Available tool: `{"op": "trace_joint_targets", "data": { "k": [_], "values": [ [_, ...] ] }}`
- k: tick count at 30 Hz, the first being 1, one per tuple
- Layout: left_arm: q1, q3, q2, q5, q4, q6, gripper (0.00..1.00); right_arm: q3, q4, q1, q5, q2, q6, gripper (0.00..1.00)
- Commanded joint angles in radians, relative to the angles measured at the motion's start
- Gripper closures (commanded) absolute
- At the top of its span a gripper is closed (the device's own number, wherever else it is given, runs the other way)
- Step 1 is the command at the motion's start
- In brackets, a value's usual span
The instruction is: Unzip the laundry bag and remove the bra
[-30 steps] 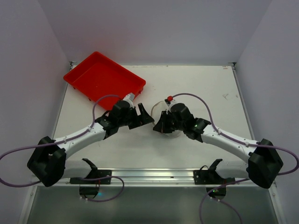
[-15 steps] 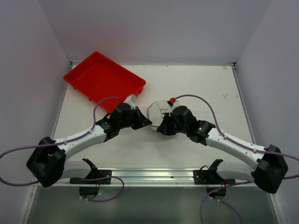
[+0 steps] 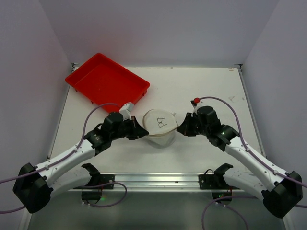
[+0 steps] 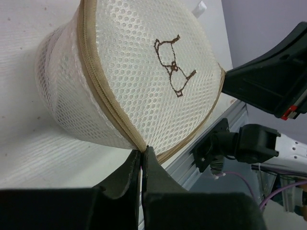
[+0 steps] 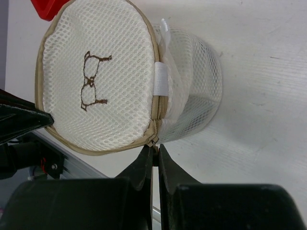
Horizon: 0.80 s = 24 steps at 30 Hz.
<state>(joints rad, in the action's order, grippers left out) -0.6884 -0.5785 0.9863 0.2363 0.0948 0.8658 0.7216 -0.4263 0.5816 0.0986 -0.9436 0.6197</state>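
The white mesh laundry bag stands popped up as a short cylinder at the table's middle, its round face with the dark bra drawing tilted upward. My left gripper is shut on the bag's tan rim seam at its left side. My right gripper is shut on the small zipper pull at the bag's right side. The tan zip looks closed along the rim, with a white tab across it. The bra is hidden; nothing shows through the mesh.
A red rectangular tray sits at the back left, near the left arm's elbow. A metal rail with black brackets runs along the near table edge. Walls close in the table on the left, right and back.
Both grippers have drawn apart from over the bag to its two sides. The bag, mostly covered before, now stands exposed and expanded between them. The right arm swung right, the left arm nearer.
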Motion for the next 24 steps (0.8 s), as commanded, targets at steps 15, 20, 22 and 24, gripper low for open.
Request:
{"op": "trace_joint_targets", "data": {
  "k": [15, 20, 22, 24],
  "values": [
    [0.024, -0.034, -0.147, -0.198, 0.235, 0.022, 0.1, 0.088, -0.104, 0.139, -0.094, 0.132, -0.25, 0.41],
    [0.027, -0.04, -0.189, -0.285, 0.26, 0.05, 0.07, 0.189, -0.123, 0.202, -0.082, 0.083, -0.328, 0.39],
    [0.029, -0.028, -0.198, -0.313, 0.263, 0.056, 0.08, 0.231, -0.123, 0.236, -0.088, 0.019, -0.339, 0.39],
    [0.032, -0.014, -0.19, -0.333, 0.266, 0.062, 0.12, 0.254, -0.112, 0.291, -0.128, -0.03, -0.333, 0.39]
  ]
}}
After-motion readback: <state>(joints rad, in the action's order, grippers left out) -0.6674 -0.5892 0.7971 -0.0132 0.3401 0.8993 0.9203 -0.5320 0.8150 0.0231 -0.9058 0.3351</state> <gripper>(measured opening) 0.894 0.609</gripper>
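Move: The laundry bag, its beige rim still pinched by both hands, has its middle about 6 cm to the left hand's right, 2 cm ahead and 4 cm below. From the right hand, the bag's middle lies some 7 cm left, level fore and aft and about 4 cm below. The red tray's middle is roughly 25 cm ahead and 19 cm left of the left hand, some 10 cm lower. Both hands open and release the bag's rim, the left withdrawing about 5 cm left, the right rising about 7. ##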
